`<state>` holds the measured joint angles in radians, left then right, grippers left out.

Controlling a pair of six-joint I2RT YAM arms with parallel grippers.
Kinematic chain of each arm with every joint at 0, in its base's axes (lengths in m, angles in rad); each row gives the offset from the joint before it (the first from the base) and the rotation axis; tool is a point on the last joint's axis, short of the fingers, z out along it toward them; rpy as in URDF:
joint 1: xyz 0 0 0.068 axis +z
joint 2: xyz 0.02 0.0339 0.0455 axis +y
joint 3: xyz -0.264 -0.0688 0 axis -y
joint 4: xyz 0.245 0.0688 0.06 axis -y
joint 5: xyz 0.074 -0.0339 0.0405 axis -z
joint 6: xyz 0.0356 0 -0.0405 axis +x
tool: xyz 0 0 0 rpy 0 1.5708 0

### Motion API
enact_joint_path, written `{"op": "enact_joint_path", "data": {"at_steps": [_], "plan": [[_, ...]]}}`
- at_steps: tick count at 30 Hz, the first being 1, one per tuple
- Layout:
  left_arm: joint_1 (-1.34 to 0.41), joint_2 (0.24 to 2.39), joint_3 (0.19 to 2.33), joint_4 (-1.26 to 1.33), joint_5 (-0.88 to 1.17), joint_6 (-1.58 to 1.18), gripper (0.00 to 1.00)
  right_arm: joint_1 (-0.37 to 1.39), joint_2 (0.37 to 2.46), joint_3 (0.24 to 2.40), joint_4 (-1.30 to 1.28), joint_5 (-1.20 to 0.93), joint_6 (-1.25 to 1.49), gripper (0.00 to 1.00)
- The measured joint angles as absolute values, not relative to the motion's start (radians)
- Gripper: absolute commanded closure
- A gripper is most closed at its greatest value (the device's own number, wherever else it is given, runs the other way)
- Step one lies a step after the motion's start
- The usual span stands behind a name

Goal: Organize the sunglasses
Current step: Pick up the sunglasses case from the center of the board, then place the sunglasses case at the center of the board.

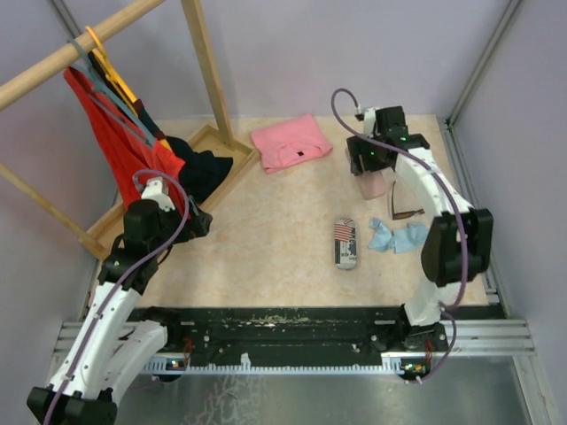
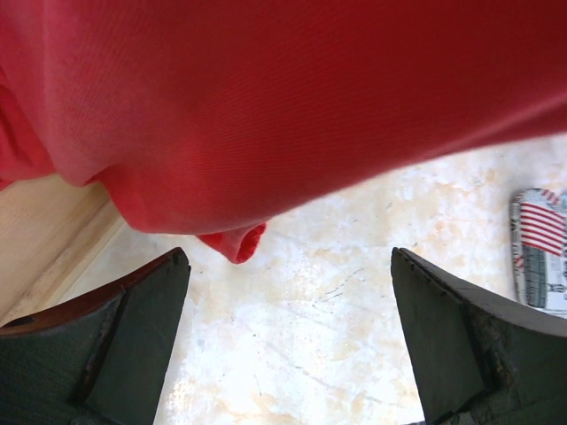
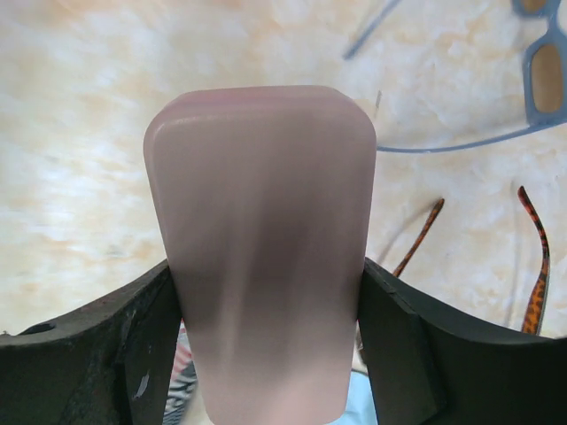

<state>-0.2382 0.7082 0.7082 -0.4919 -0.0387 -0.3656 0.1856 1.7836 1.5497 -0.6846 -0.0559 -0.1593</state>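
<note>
My right gripper is shut on an oblong pink case, its fingers pressed on both long sides. In the top view that gripper holds the pink case at the back right of the table. The grey-blue sunglasses lie on the table to the upper right of the case. The thin brown sunglasses show only their mottled temple arms beside the case, and appear next to the right arm from above. My left gripper is open over bare table, under a red garment.
A flag-patterned case lies mid-table, light blue cloths to its right. A folded pink cloth sits at the back. The wooden rack's tray with dark clothes and hanging red garment fills the left.
</note>
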Motion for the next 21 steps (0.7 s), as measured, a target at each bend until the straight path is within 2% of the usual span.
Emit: {"op": "enact_joint_path", "data": {"at_steps": [6, 12, 21], "plan": [[-0.195, 0.645, 0.698, -0.434, 0.069, -0.401, 0.0, 0.208, 1.416, 1.35, -0.541, -0.197, -0.021, 1.0], [-0.187, 0.605, 0.682, -0.351, 0.189, -0.428, 0.0, 0.336, 1.188, 1.134, -0.358, -0.263, 0.117, 1.0], [-0.193, 0.561, 0.512, -0.073, 0.509, -0.514, 0.0, 0.426, 1.118, 0.846, -0.11, -0.38, 0.352, 1.0]]}}
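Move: The right hand already holds the sunglasses case; the open left gripper it heads for is about 47 cm to its left, 18 cm back and 4 cm higher. From the right hand the can lies some 16 cm back, 7 cm left; the blue cloth 14 cm back, 10 cm right; the brown sunglasses level with it, 17 cm right; all about 12 cm below. From the left hand, the case is 18 cm ahead, 47 cm right, slightly lower. Back and to the left, roughly 15 cm and 13 cm, the right hand carries the case towards the left gripper, climbing about 12 cm before sinking some 5 cm, keeping its grip while the wrist rolls about 40 degrees so the fingers swing leftward. The left hand comes to meet it, about 8 cm right and 5 cm up, fingers wide open, turning clockwise, rolling right side up and tipping upward, clear of the red shirt. ##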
